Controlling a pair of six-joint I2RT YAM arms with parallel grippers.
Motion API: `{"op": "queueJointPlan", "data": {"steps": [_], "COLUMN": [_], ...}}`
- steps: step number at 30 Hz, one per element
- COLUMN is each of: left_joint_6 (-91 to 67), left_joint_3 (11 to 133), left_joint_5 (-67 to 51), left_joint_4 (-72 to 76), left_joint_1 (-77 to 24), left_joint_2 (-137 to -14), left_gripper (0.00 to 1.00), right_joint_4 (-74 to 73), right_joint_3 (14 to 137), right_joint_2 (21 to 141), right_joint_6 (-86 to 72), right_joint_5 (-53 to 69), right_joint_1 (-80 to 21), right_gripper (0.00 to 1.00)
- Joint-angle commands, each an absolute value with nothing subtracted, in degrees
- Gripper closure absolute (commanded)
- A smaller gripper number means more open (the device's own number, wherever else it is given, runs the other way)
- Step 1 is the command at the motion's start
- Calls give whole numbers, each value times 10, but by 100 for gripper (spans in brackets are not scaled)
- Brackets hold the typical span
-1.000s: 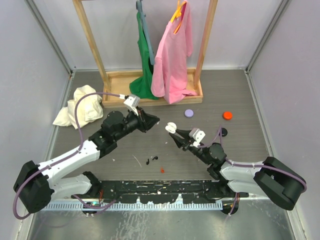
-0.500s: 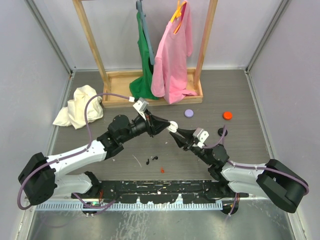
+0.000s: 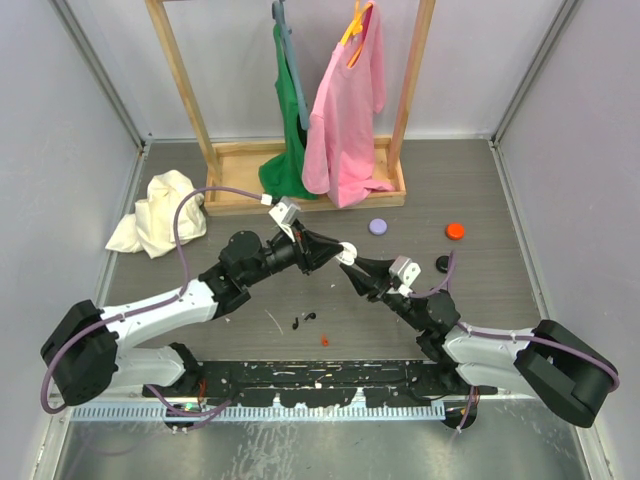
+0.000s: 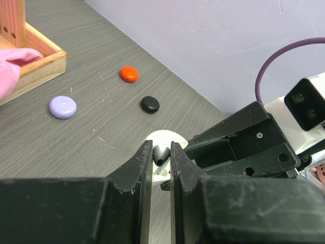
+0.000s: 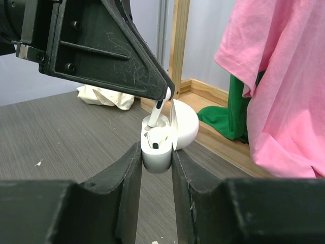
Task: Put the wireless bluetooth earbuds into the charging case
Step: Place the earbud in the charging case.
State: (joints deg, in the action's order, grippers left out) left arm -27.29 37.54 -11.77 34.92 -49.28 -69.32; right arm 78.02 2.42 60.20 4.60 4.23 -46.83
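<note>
My right gripper point(image 5: 156, 155) is shut on the white charging case point(image 5: 157, 148), held above the table with its lid point(image 5: 184, 123) open. One white earbud point(image 5: 157, 137) sits in the near slot of the case. My left gripper point(image 4: 161, 155) is shut on a second earbud point(image 4: 161, 154), whose stem point(image 5: 158, 111) points down into the far slot of the case. In the top view the two grippers meet tip to tip over the middle of the table, left gripper point(image 3: 335, 250) against the case point(image 3: 347, 253) in the right gripper point(image 3: 354, 268).
A wooden clothes rack point(image 3: 300, 190) with a pink shirt point(image 3: 348, 110) and a green garment point(image 3: 288, 160) stands at the back. A white cloth point(image 3: 160, 212) lies back left. Purple point(image 3: 378, 227), orange point(image 3: 455, 231) and black point(image 3: 442, 264) caps lie to the right. Small dark bits point(image 3: 305, 320) lie near the front.
The left arm has swung right and brought its earbud up to the open case in the right gripper. The right gripper has shifted only slightly.
</note>
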Motion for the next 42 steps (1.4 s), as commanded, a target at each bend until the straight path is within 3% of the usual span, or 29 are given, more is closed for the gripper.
{"op": "queueJointPlan", "data": {"steps": [1,29,33,37,42], "left_joint_6": [-253,-261,-255,-251,-243], "left_joint_3": [371,378,379,378,388], "left_joint_5": [-110,-177,-159,-124,-118], "left_joint_4": [400,340,319,297,258], "left_joint_1": [-496,-501,-500,-501,-499], "left_joint_2": [-697,-690,-687,-668,-644], "left_gripper": [92,90,81,64,52], "right_joint_4": [832,840,839,836,835], "right_joint_3": [25,18,18,21,24], "right_joint_2": [592,584,583,582,587], "right_joint_6": [39,39,38,39,36], "right_joint_5": [50,41,45,57,72], "right_joint_1": [-471,-471,-470,-470,-470], "right_gripper": [99,99,99,99,99]}}
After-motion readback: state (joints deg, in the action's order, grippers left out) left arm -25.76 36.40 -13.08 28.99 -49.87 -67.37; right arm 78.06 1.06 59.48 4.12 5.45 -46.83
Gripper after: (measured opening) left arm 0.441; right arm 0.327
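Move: Just below the left fingertips, which already pinch the earbud, lies the open charging case, its middle about 2 cm to the right and 3 cm lower. From the left hand, the purple disc lies roughly 15 cm ahead and 12 cm right, and the black disc some 6 cm ahead and 29 cm right, both about 15 cm down on the table. The right hand still grips the case, its middle about 1 cm ahead, 1 cm left and 1 cm above the hand point. Sinking about 2 cm and easing roughly 1 cm back, slowly at first, the left hand lowers the pinched earbud into the case's slot, tilting only some 5 degrees. Its fingers then open and let go of the earbud, the hand edging about half a centimetre left. The right hand holds the case almost still, giving less than 1 cm downwards. ##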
